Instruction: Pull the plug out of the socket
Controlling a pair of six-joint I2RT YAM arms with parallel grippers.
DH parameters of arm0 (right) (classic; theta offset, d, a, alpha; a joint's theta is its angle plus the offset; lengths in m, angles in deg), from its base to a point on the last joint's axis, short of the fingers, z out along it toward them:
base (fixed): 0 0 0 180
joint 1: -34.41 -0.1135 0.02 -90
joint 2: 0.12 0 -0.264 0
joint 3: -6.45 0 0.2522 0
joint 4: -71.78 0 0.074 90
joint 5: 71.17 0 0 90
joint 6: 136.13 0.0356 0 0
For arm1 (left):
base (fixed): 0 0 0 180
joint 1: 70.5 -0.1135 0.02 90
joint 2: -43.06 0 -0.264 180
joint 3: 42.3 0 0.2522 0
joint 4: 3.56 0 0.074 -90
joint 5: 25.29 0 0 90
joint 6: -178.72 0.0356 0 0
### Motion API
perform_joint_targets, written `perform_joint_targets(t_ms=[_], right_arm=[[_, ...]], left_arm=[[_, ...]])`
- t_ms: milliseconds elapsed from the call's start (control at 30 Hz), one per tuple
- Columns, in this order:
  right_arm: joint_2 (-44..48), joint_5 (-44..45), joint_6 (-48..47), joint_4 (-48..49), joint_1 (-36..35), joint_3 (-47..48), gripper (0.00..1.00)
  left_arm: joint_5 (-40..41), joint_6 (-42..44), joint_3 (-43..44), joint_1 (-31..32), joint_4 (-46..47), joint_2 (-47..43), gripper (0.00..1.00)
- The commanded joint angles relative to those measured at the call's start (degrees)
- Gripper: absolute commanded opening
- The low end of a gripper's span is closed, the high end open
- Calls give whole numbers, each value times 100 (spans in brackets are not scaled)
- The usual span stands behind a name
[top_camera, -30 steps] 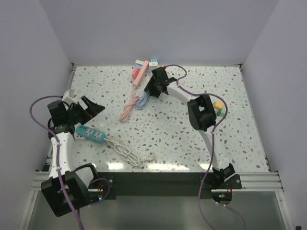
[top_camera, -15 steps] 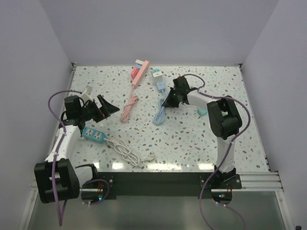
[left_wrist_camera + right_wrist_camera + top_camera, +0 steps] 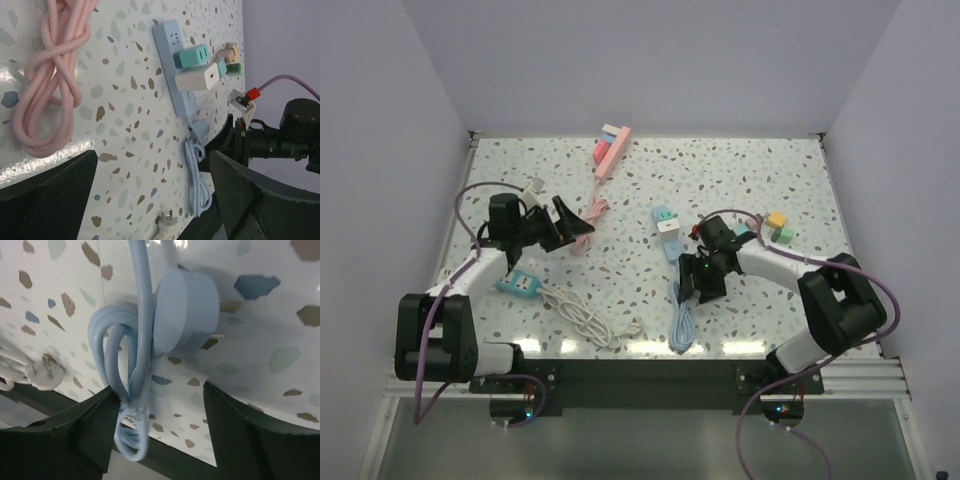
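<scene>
A light blue power strip (image 3: 668,226) lies mid-table with a teal plug (image 3: 193,55) and a white adapter (image 3: 198,80) plugged into it. Its blue cord bundle (image 3: 680,325) trails toward the near edge. My right gripper (image 3: 698,284) is open, low over the cord just near of the strip. In the right wrist view the strip's round blue plug (image 3: 187,310) and the looped cord (image 3: 129,370) lie ahead of the gripper (image 3: 155,435), with the cord against the left finger. My left gripper (image 3: 582,228) is open and empty beside the pink cord (image 3: 586,222), facing the strip.
A pink power strip (image 3: 613,152) with plugs lies at the far edge. A teal power strip (image 3: 520,284) with a white cord (image 3: 585,318) lies near left. Yellow (image 3: 776,219) and green (image 3: 783,235) adapters sit at the right.
The right arm has dragged the blue strip and its cord from the far middle toward the near centre. The left gripper has swung right, up to the pink cord.
</scene>
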Motion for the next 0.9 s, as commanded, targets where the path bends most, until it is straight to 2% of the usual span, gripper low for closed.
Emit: perform_joint_targets(t_ms=[0,33,67,100,233,433,700,867], right_arm=[[243,-56,-515,-1299,-48,-135,74],[304,-65,-550,-1317,-39,31,83],[323,-39,-638,-1360,-39,180,97],[340,23,-682,-1491,-39,365,98],[402,680,-840,-1642,-39,1604,98],[-336,1376,-1192,-1616,-39,2974,98],[-1503,2148,-1403,-1475,-302,4126,98],[-1892,2598,-1342,-1308,-539,4304,98]], left_arm=[[194,-203,167,264,597,155,100],[203,-221,184,291,632,164,100],[238,-221,193,326,642,173,100],[256,-239,202,370,650,190,100],[291,-248,254,415,659,199,100],[361,-292,228,476,729,226,100],[599,-449,18,643,975,313,100],[669,-511,-71,704,1063,375,100]])
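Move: From the right hand, low over the blue cord, the white plug on the blue strip stands about 18 cm ahead, 6 cm left and 2 cm higher. The teal plug stands roughly 4 cm beyond it and 1 cm farther left; the cord's round blue plug lies some 4 cm ahead of the hand, level sideways. From the left hand, the white plug is about 26 cm right, 2 cm ahead and 10 cm below. The right hand opens wide, leaves the cord and arcs high, some 15 cm forward, towards the white plug. ##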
